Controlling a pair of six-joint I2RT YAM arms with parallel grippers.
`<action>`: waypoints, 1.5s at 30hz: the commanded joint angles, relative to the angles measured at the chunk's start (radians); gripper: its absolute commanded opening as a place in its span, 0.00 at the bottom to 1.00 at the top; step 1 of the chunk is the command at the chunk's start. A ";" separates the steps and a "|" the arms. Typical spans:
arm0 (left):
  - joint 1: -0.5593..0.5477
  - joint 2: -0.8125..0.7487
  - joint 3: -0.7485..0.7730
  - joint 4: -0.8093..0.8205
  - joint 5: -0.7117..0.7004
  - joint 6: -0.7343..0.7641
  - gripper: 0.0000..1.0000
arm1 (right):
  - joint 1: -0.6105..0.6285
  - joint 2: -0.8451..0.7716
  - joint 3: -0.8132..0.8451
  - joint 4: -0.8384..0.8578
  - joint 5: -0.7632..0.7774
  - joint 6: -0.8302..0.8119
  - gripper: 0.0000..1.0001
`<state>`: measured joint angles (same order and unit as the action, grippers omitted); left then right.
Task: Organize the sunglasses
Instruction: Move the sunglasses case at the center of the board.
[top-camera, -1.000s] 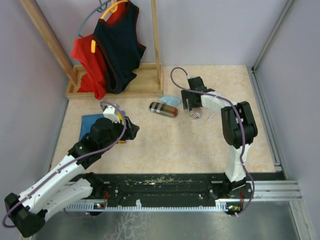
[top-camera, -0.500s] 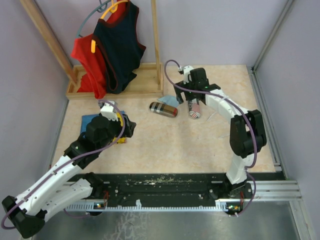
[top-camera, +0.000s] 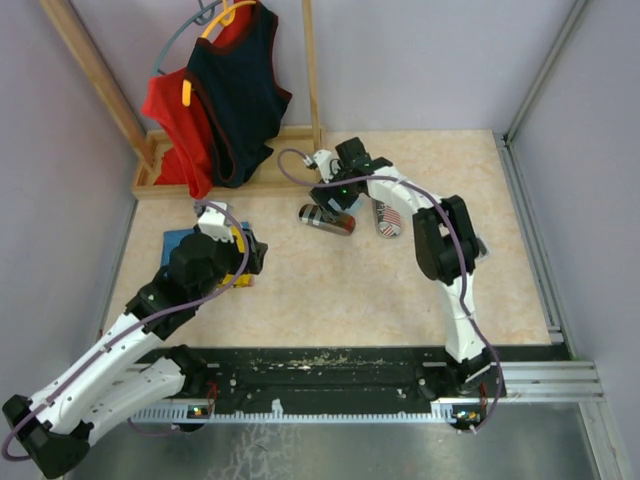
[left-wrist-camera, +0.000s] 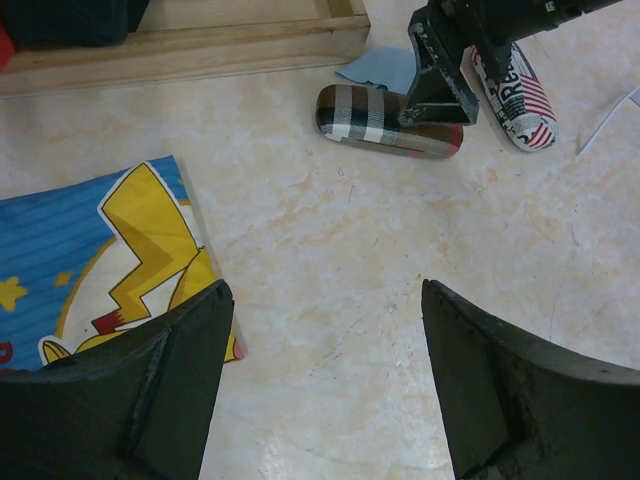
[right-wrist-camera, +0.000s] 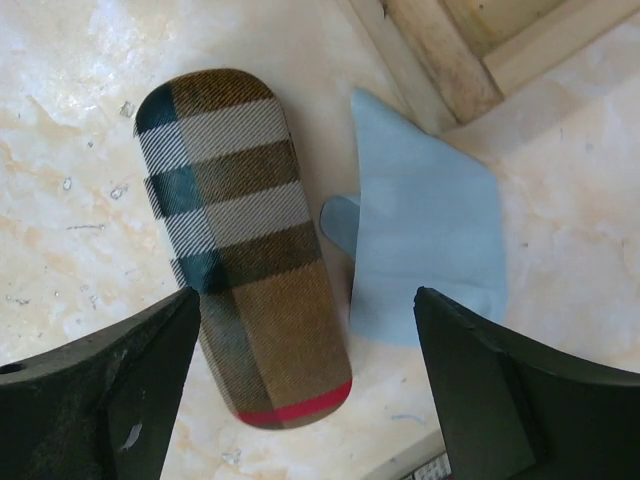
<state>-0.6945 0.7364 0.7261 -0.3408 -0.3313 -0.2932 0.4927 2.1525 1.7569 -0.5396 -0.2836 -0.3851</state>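
The sunglasses show partly, just right of my right arm. My right gripper (right-wrist-camera: 305, 300) is open and hovers low over the plaid case (right-wrist-camera: 245, 250), its fingers straddling the case's red-striped end and the light-blue cloth (right-wrist-camera: 430, 240) beside it. From above, the right gripper (top-camera: 335, 195) covers part of the plaid case (top-camera: 322, 222); the flag-print case (top-camera: 387, 218) lies just to its right. My left gripper (left-wrist-camera: 322, 300) is open over bare table with nothing between its fingers. Its left finger overlaps the edge of a blue cartoon-print cloth (left-wrist-camera: 100, 250).
A wooden rack base (top-camera: 250, 165) with red and navy tops (top-camera: 230, 90) hanging above stands at the back left. A thin white strip (left-wrist-camera: 605, 125) lies right of the flag-print case (left-wrist-camera: 515, 90); I cannot tell what it is. Walls close in both sides.
My right arm has swung left from the flag-print case to above the plaid case. My left gripper has drawn slightly left and up, staying open.
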 joint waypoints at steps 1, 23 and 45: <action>0.003 -0.019 0.019 -0.004 -0.017 0.013 0.82 | -0.003 0.071 0.177 -0.130 -0.103 -0.094 0.86; 0.055 -0.046 0.011 -0.003 -0.020 0.005 0.82 | 0.081 0.106 0.120 -0.136 -0.087 -0.137 0.72; 0.087 -0.200 -0.022 0.004 -0.133 -0.051 0.81 | 0.317 -0.242 -0.355 -0.015 0.050 -0.110 0.70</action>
<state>-0.6125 0.5316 0.7174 -0.3374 -0.4450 -0.3202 0.7418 2.0308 1.4826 -0.6083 -0.2718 -0.5301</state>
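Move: The plaid sunglasses case lies about 3 cm back from the right hand, 3 cm to its left and 5 cm below. The light-blue cloth is beyond the case, about 3 cm ahead of the hand and 1 cm right; the striped case is about 13 cm right and 2 cm back. The rack's near right corner is some 5 cm ahead and 4 cm left. From the left hand, the plaid case is about 17 cm ahead, 19 cm right and 20 cm below. The plaid case is pinched across its sides as the right hand settles back, left and down over it, about 4 cm each way, its fingers partly closing, then drawn straight back away from the cloth a further 9 cm or so at level height, the hand turning some 20 degrees counter-clockwise overall. The empty left hand rises and backs off left, 5 cm each, fingers open and tipping up. ##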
